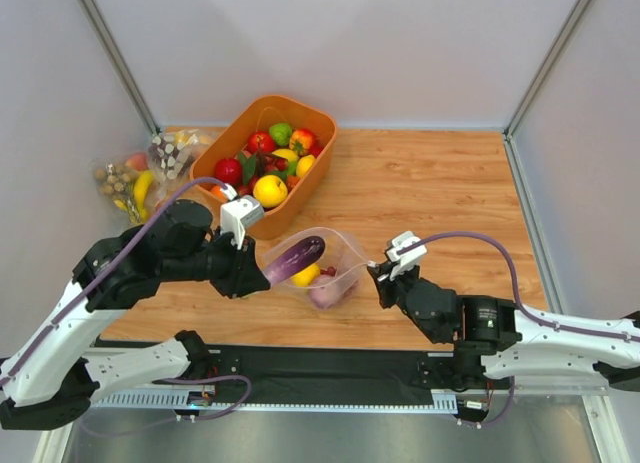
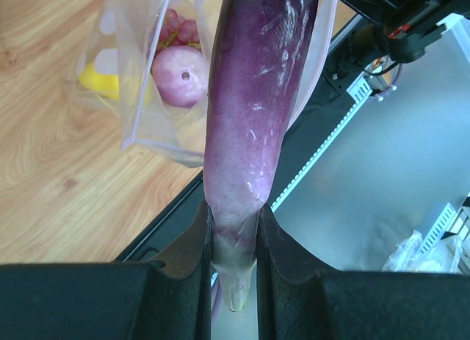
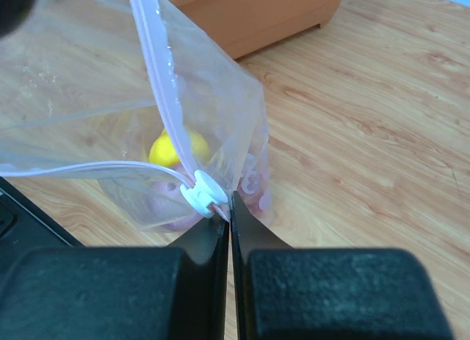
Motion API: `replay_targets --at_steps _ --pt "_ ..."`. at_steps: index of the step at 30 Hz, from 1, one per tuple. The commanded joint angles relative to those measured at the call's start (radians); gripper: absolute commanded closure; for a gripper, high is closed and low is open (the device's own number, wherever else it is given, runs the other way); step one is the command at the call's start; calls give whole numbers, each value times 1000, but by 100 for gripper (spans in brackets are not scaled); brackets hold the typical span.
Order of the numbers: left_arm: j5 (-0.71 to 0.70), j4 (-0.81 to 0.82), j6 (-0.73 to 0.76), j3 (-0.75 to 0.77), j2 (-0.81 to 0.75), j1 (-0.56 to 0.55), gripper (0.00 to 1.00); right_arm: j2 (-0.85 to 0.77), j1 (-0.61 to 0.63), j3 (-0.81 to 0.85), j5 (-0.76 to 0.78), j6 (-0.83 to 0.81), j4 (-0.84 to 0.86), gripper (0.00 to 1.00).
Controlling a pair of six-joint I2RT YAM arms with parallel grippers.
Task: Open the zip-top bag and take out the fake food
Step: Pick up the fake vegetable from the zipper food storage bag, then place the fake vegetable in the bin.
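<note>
The clear zip-top bag lies open in front of the arms, its mouth facing left. My left gripper is shut on the stem end of a long purple eggplant, which hangs over the bag's mouth. In the left wrist view the eggplant runs up from between the fingers. A yellow fruit and a purple onion lie inside the bag. My right gripper is shut on the bag's corner next to the white zip slider, at the bag's right end.
An orange bin holding several plastic fruits stands behind the bag. Other clear bags with a banana and nuts lie at the back left. The table's near edge and a black rail run just below the bag.
</note>
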Motion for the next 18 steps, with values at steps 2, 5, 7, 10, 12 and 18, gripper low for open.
replay_targets --at_steps 2,5,7,10,12,18 --pt "-16 22 11 83 6 4 100 -77 -10 5 70 14 -68 100" --pt "-81 40 22 137 33 4 100 -123 -8 6 88 27 -117 100" --pt "-115 71 42 163 53 16 100 -148 -8 3 96 43 -146 100" --pt "-89 117 80 204 114 91 100 -191 -8 -3 88 63 -168 100" --pt "-47 150 99 240 187 193 100 -211 -8 -9 78 64 -169 100" --pt "-52 229 122 413 443 433 100 -190 -8 -10 29 72 -165 100"
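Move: The left hand already holds the eggplant by its end, with the other end over the open bag's mouth. The orange bin lies about 30 cm ahead of this hand, 2 cm to its left and 20 cm below, its near yellow apple some 24 cm ahead, 1 cm right and 18 cm below; the bag's filled bottom is 8 cm ahead, 13 cm right and 20 cm below. From the right hand, shut on the zip corner, the bag's bottom lies 3 cm ahead, 11 cm left and 13 cm below, the bin 26 cm ahead, 26 cm left and 14 cm below. Up first, then sweeping forward ever faster, the left hand carries the eggplant away from the bag's mouth towards the orange bin, some 15 cm forward and 6 cm up, turning about 20 degrees counter-clockwise with its fingers tipping up a little, grip kept. The right hand keeps pinching the zip corner and draws it about 5 cm to the right, then stops. ##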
